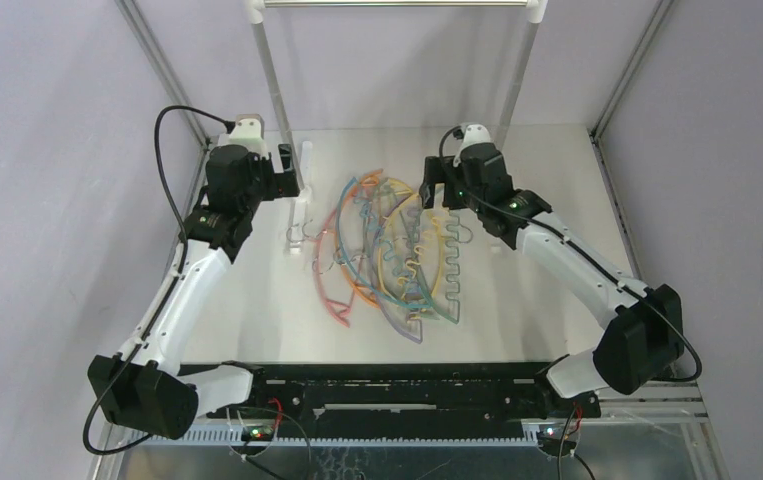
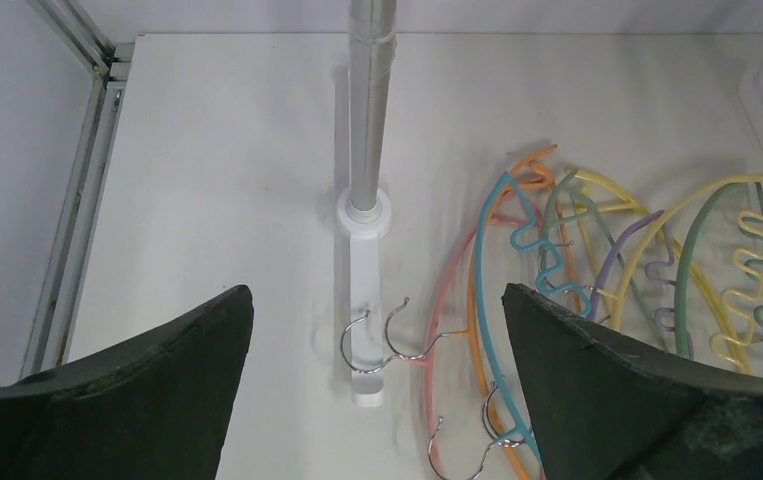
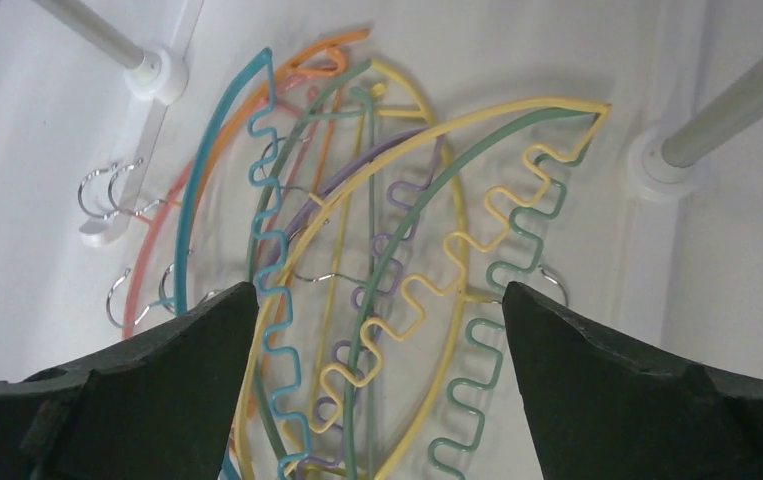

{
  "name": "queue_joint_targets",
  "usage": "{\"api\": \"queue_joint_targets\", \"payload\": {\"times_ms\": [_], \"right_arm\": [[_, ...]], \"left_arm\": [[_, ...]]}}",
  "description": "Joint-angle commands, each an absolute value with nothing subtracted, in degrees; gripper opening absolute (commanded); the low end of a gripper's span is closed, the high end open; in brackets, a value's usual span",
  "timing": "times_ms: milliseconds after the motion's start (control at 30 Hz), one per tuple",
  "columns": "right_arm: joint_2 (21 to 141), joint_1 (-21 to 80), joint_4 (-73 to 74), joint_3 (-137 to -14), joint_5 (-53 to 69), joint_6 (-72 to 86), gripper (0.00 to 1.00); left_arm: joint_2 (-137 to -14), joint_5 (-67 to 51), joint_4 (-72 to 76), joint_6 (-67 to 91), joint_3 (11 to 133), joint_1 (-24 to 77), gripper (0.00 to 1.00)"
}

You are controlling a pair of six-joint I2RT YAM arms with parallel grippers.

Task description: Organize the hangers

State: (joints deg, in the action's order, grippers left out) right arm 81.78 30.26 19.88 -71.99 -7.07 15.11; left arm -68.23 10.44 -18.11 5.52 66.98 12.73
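Observation:
Several hangers (image 1: 387, 250) lie in an overlapping pile on the table between the rail's two posts. In the left wrist view a pink hanger (image 2: 429, 375), an orange one (image 2: 469, 335) and a teal one (image 2: 478, 300) lie at the pile's left edge, and two metal hooks (image 2: 372, 335) rest over the rail's white foot. The right wrist view shows yellow (image 3: 517, 103), green (image 3: 477, 379), lilac (image 3: 397, 200) and teal (image 3: 267, 200) wavy bars. My left gripper (image 1: 287, 170) (image 2: 377, 300) is open and empty above the foot. My right gripper (image 1: 435, 185) (image 3: 381, 290) is open and empty above the pile's right side.
The white-and-metal rail frame stands at the back, with a left post (image 1: 275, 90), a right post (image 1: 517, 80) and a top bar (image 1: 397, 3). Its left post (image 2: 369, 100) rises close in front of my left gripper. Lilac walls and metal struts (image 1: 622, 70) enclose the table.

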Motion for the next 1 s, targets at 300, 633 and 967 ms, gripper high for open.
{"api": "queue_joint_targets", "payload": {"times_ms": [300,633,967], "right_arm": [[86.5,35.4,22.8,-77.1,-0.4,-3.5,0.91],[97.6,47.4,28.2,-81.9,4.0,-9.3,0.74],[102.3,53.2,28.8,-81.0,8.2,-4.9,0.51]], "left_arm": [[-67.7,10.4,-15.4,4.9,67.9,12.8,0.99],[-71.8,13.5,-18.1,8.8,68.0,12.8,0.99],[-69.4,15.4,-18.1,15.5,63.8,12.8,1.00]]}}
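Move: From the right hand, the lower curve of the blue hanger, on top of the pile, lies about 14 cm to the left, 10 cm back and 18 cm below. The orange hanger's near end is some 15 cm left and 12 cm back, the pink hanger's near end about 20 cm left and 17 cm back, both at table height. From the left hand, that blue curve is roughly 18 cm right, 10 cm back and 24 cm down. Swing the right gripper about 15 cm left, sinking some 12 cm and drawing back 11 cm, down towards the blue hanger's lower curve; turn it some 45 degrees counter-clockwise, roll its left side down and half-close the fingers so the blue tube shows between their tips. Late on, lower the open left gripper about 4 cm. ##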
